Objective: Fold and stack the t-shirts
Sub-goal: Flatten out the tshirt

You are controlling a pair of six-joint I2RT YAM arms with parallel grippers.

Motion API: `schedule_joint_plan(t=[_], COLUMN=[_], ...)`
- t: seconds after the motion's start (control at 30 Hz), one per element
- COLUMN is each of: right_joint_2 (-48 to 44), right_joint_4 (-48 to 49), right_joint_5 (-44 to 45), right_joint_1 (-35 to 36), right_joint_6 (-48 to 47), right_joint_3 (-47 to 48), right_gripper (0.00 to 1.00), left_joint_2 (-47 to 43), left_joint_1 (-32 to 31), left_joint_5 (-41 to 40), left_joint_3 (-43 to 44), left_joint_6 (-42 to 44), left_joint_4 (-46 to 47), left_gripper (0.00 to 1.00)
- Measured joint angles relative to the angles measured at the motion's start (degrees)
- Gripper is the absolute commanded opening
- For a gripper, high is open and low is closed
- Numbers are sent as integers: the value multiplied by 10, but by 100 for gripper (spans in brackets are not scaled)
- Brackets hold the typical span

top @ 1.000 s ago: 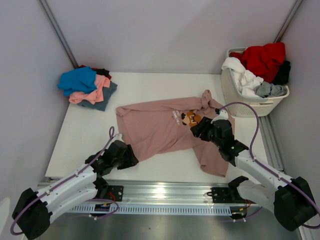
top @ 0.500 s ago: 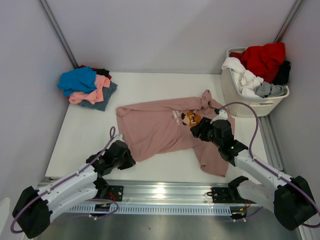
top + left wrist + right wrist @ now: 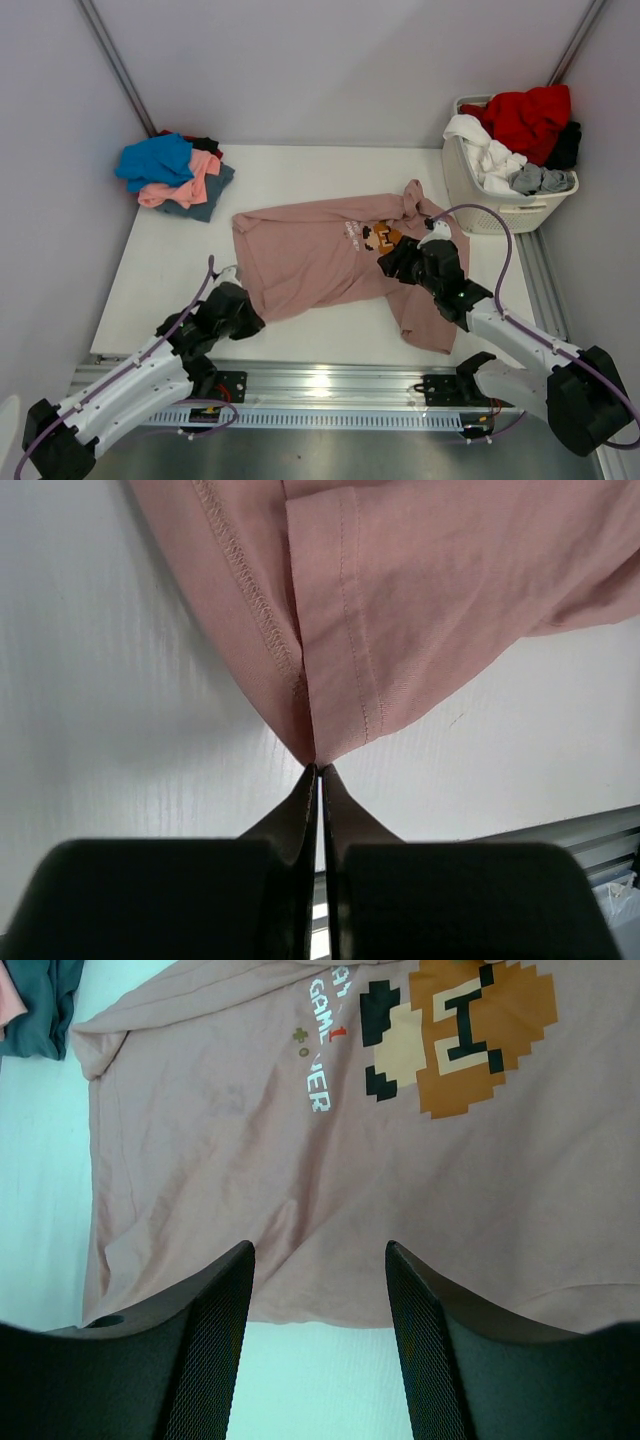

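Note:
A dusty-pink t-shirt lies spread on the white table, its pixel cartoon and chest text facing up. My left gripper sits at the shirt's near-left hem corner. In the left wrist view the jaws are pressed together, and the pink cloth runs to a point right at their tips. My right gripper hovers open over the shirt's right side, with pink cloth and its hem edge between the fingers. A pile of blue, salmon and slate t-shirts rests at the far left.
A white slatted laundry basket stands at the far right, holding red, white and grey clothes. A metal rail runs along the table's near edge. Walls close in the left, back and right sides.
My left gripper has closed at the shirt's near-left corner and drawn back slightly toward the near edge. The right gripper has barely moved and stays open.

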Motion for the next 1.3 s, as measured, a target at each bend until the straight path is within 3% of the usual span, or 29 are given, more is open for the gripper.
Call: schedule_joint_plan(t=[0.23, 0.47, 0.67, 0.93, 1.13, 1.17, 1.27, 1.3], right_joint_2=[5, 5, 8, 30, 31, 31, 35, 41], right_joint_4=[0, -5, -8, -31, -66, -70, -89, -99], right_joint_5=[1, 7, 17, 41, 100, 111, 153, 167], right_joint_1=[6, 7, 7, 7, 7, 7, 8, 8], right_joint_6=[0, 0, 0, -3, -3, -4, -5, -5], right_joint_3=[0, 0, 0, 13, 36, 38, 47, 54], right_gripper=[59, 59, 59, 60, 60, 60, 61, 62], left_joint_2=[-23, -63, -84, -102, -120, -121, -121, -120], left_joint_1=[-14, -97, -101, -102, -102, -102, -102, -102], left_joint_5=[-7, -72, -117, -156, -220, -231, -246, -246], left_joint_3=[10, 71, 95, 122, 203, 214, 224, 224], left_joint_6=[-42, -172, -282, -392, -437, -439, -444, -443], left_joint_4=[-62, -209, -315, -390, -408, -409, -410, -412], left_gripper=[1, 1, 1, 1, 18, 29, 51, 52])
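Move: The left hand, some 3 cm above the table, still pinches the t-shirt's near left corner; the bare table it is taken to lies about 5 cm back and 6 left. The shirt's far left corner is some 23 cm ahead and 6 left. From the open right hand, the bunched far edge lies about 16 cm ahead, 6 right; the print 8 ahead, straight in front; the near right flap 9 back, 8 right; all some 10 below. The left hand pulls the pinched corner about 8 cm back-left, rises and opens; open right hand shifts rightward. ##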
